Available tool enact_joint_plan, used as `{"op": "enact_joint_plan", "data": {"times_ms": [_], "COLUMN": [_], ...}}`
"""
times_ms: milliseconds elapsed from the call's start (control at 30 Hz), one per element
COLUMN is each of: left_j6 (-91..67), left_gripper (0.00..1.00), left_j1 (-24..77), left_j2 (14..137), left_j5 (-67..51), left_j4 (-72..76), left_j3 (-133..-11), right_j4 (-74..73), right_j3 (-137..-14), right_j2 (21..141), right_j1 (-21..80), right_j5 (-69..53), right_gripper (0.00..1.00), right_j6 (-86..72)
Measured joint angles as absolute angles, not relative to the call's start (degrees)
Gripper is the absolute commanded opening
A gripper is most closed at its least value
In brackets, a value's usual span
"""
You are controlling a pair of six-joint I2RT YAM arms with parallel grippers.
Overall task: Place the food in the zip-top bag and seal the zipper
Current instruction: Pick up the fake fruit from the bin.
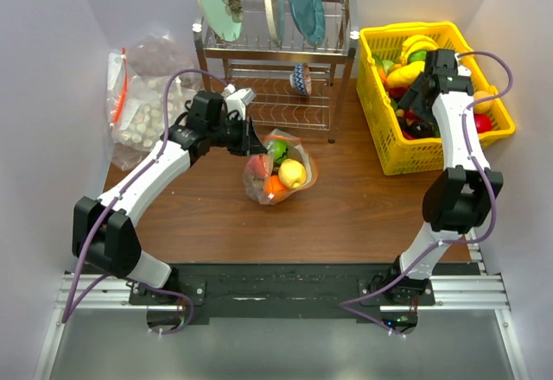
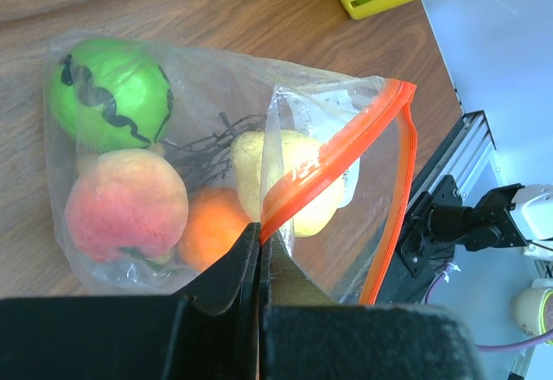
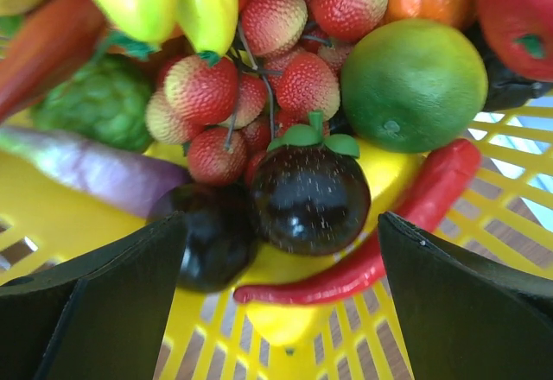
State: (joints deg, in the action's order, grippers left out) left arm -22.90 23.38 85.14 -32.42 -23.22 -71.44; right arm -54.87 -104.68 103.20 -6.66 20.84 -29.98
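Note:
The clear zip-top bag (image 1: 278, 168) is held up by its rim over the brown table with its mouth partly open. Through the plastic I see food: a green round fruit (image 2: 108, 95), a pink peach (image 2: 125, 203), an orange (image 2: 212, 229) and a yellowish fruit (image 2: 302, 181). My left gripper (image 2: 259, 227) is shut on the orange-red zipper (image 2: 333, 160) at the near end of the strip. Over in the yellow basket (image 1: 389, 155), my right gripper (image 3: 281, 218) stands open just above a dark purple mangosteen (image 3: 311, 199), holding nothing.
The basket also holds lychees (image 3: 276, 69), a lime (image 3: 415, 82), a red chili (image 3: 406, 224) and other toy produce. A dish rack (image 1: 276, 60) with plates stands at the back. Bags of white lumps (image 1: 143, 104) lie at the back left.

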Motion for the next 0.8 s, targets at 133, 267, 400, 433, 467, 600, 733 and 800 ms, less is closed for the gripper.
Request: {"op": "enact_joint_plan", "data": {"times_ms": [133, 267, 400, 433, 467, 600, 733, 800], "left_j6": [-22.9, -22.9, -22.9, -22.9, -22.9, -22.9, -22.9, -22.9], "left_gripper": [0.00, 0.00, 0.00, 0.00, 0.00, 0.00, 0.00, 0.00], "left_j1": [23.4, 23.3, 23.2, 23.2, 23.3, 23.2, 23.2, 23.1], "left_j2": [85.0, 85.0, 84.9, 84.9, 84.9, 84.9, 84.9, 84.9], "left_j5": [-32.6, -32.7, -32.8, -32.8, -32.8, -32.8, -32.8, -32.8], "left_j4": [-23.2, -23.2, -23.1, -23.1, -23.1, -23.1, -23.0, -22.8], "left_j3": [-71.4, -71.4, -71.4, -71.3, -71.3, -71.3, -71.2, -70.8], "right_j4": [-56.4, -56.7, -57.3, -57.4, -57.5, -57.7, -57.8, -57.8], "right_j3": [-105.3, -105.3, -105.4, -105.4, -105.4, -105.4, -105.4, -105.4], "right_j2": [106.1, 108.1, 109.9, 110.2, 110.3, 109.0, 105.3, 102.6], "right_j1": [-6.8, -7.2, -8.1, -8.3, -8.3, -8.3, -8.1, -8.1], "right_j5": [21.6, 22.7, 23.2, 23.3, 23.2, 22.7, 21.3, 20.9], "right_gripper": [0.95, 0.90, 0.76, 0.72, 0.64, 0.61, 0.61, 0.61], "right_j6": [-31.2, -32.5, -33.5, -33.6, -33.7, -33.4, -33.3, -33.2]}}
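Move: The dark purple fruit with green leaves sits in the bin about 5 cm below the right hand and some 2 cm to its right. Of that fruit, a second dark fruit lies about 5 cm left, the green lime about 6 cm right, the red lychees roughly 6 cm ahead, and the red chili some 4 cm nearer the base. From the left hand, the purple fruit is about 42 cm right, 7 cm ahead and 5 cm lower. Around the dark purple fruit the wide-open right fingers go down about 5 cm, drifting some 2 cm right and tipping a little steeper. They close partway near the bottom until its body stops them, pinching it from both sides. Then the hand keeps that grip and rises straight back up about 5 cm. ##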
